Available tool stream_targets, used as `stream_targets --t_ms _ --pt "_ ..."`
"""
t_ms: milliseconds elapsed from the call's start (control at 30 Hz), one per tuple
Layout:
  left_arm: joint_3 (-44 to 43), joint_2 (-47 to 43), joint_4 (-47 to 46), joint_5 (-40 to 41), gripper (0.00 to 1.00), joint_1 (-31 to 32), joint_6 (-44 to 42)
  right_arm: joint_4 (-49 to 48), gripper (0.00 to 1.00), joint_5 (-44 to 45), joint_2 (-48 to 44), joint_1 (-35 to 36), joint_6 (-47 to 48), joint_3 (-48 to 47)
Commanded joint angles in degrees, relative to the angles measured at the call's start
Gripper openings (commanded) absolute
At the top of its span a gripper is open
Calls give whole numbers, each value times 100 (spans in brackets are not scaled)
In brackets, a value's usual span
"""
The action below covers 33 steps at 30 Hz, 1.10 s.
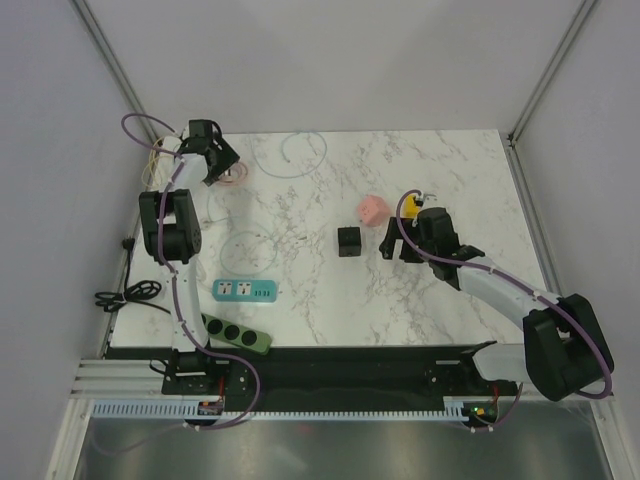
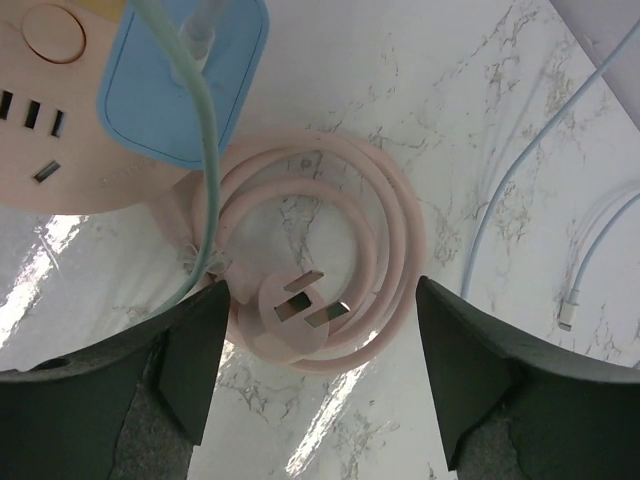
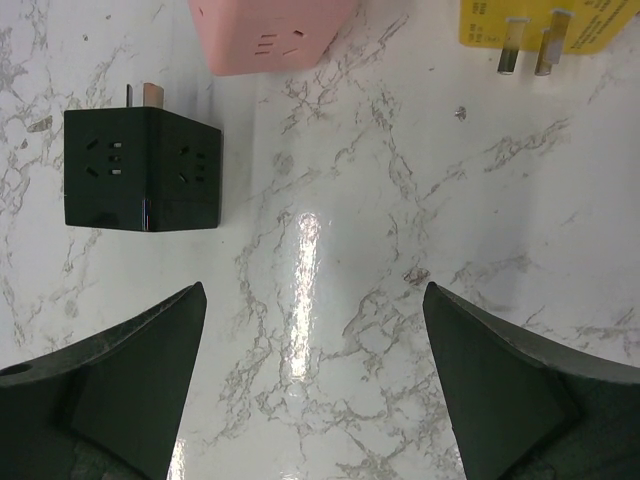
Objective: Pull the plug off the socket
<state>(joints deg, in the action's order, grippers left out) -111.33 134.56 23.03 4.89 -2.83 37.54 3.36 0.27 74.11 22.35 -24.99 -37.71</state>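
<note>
In the left wrist view a blue plug point(image 2: 185, 75) with a pale green cable point(image 2: 208, 170) sits on a pink socket block point(image 2: 60, 140) at the top left. Below it lies the block's pink cord, coiled point(image 2: 400, 230), its three-pronged end point(image 2: 300, 315) facing up. My left gripper point(image 2: 322, 300) hangs open over that coil, the blue plug beyond its fingertips and nothing between the jaws. From above it point(image 1: 222, 165) is at the table's far left corner. My right gripper point(image 3: 314, 295) is open over bare marble, right of centre point(image 1: 392, 243).
A black socket cube point(image 3: 140, 185), a pink cube point(image 3: 270, 30) and a yellow plug point(image 3: 540, 25) lie ahead of the right gripper. A blue strip point(image 1: 246, 290) and a green strip point(image 1: 235, 333) sit near the left front edge. Loose white point(image 2: 585, 270) and pale blue point(image 2: 520, 170) cables lie right of the coil.
</note>
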Motion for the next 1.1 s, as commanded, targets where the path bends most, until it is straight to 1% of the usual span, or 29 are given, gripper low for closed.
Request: stream_targets --t_ms 0,167,200,233,333,500,733,867,900,1033,1067 --pt "-284 202 88 -181 81 -16 209 -204 98 78 -37 -38 100 -96" --pt "-293 228 368 -15 71 -16 271 -204 98 87 -10 -46 126 -78" --pt "-276 211 482 125 67 -16 245 -204 98 78 -2 -38 126 -78" --pt "-241 176 536 170 66 -7 219 -195 98 78 -1 -38 126 -78" --pt "-240 141 729 215 57 -7 61 -204 98 61 -45 -46 135 -61" --pt "-109 -17 940 206 49 63 -203 -204 98 26 -98 -46 126 -26" --pt "804 -623 967 294 47 107 -291 -239 98 17 -238 -46 118 53" --pt "1279 -1036 967 390 37 142 -423 -248 98 -18 -335 -46 126 97" --pt "1402 -1264 958 417 37 160 -423 -256 98 -19 -370 -46 126 106" --pt "2333 -1818 914 557 37 213 -432 -256 98 -10 -493 -46 126 194" --pt "2492 -1924 879 549 37 404 -432 -256 98 -10 -520 -46 126 203"
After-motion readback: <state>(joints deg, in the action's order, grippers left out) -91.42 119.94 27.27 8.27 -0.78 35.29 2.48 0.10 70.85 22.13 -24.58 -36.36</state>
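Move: Lying almost between the left hand's open fingers, about 1 cm back and 1 cm below, is the pink plug with its prongs up. Its cord coil centres about 1 cm ahead and 2 cm right; the pink socket sits some 11 cm left and 3 cm ahead. The blue plug stands about 8 cm left and 6 cm ahead. From the idle right hand the pink plug is roughly 29 cm ahead, 50 cm left and 4 cm lower. Closing on the pink plug after settling barely 1 cm lower, the left fingers pinch its round body. The hand then draws straight back towards the robot, gathering speed over about 9 cm and staying low, dragging plug and cord along while the fingers tip some 10 degrees further downward. ##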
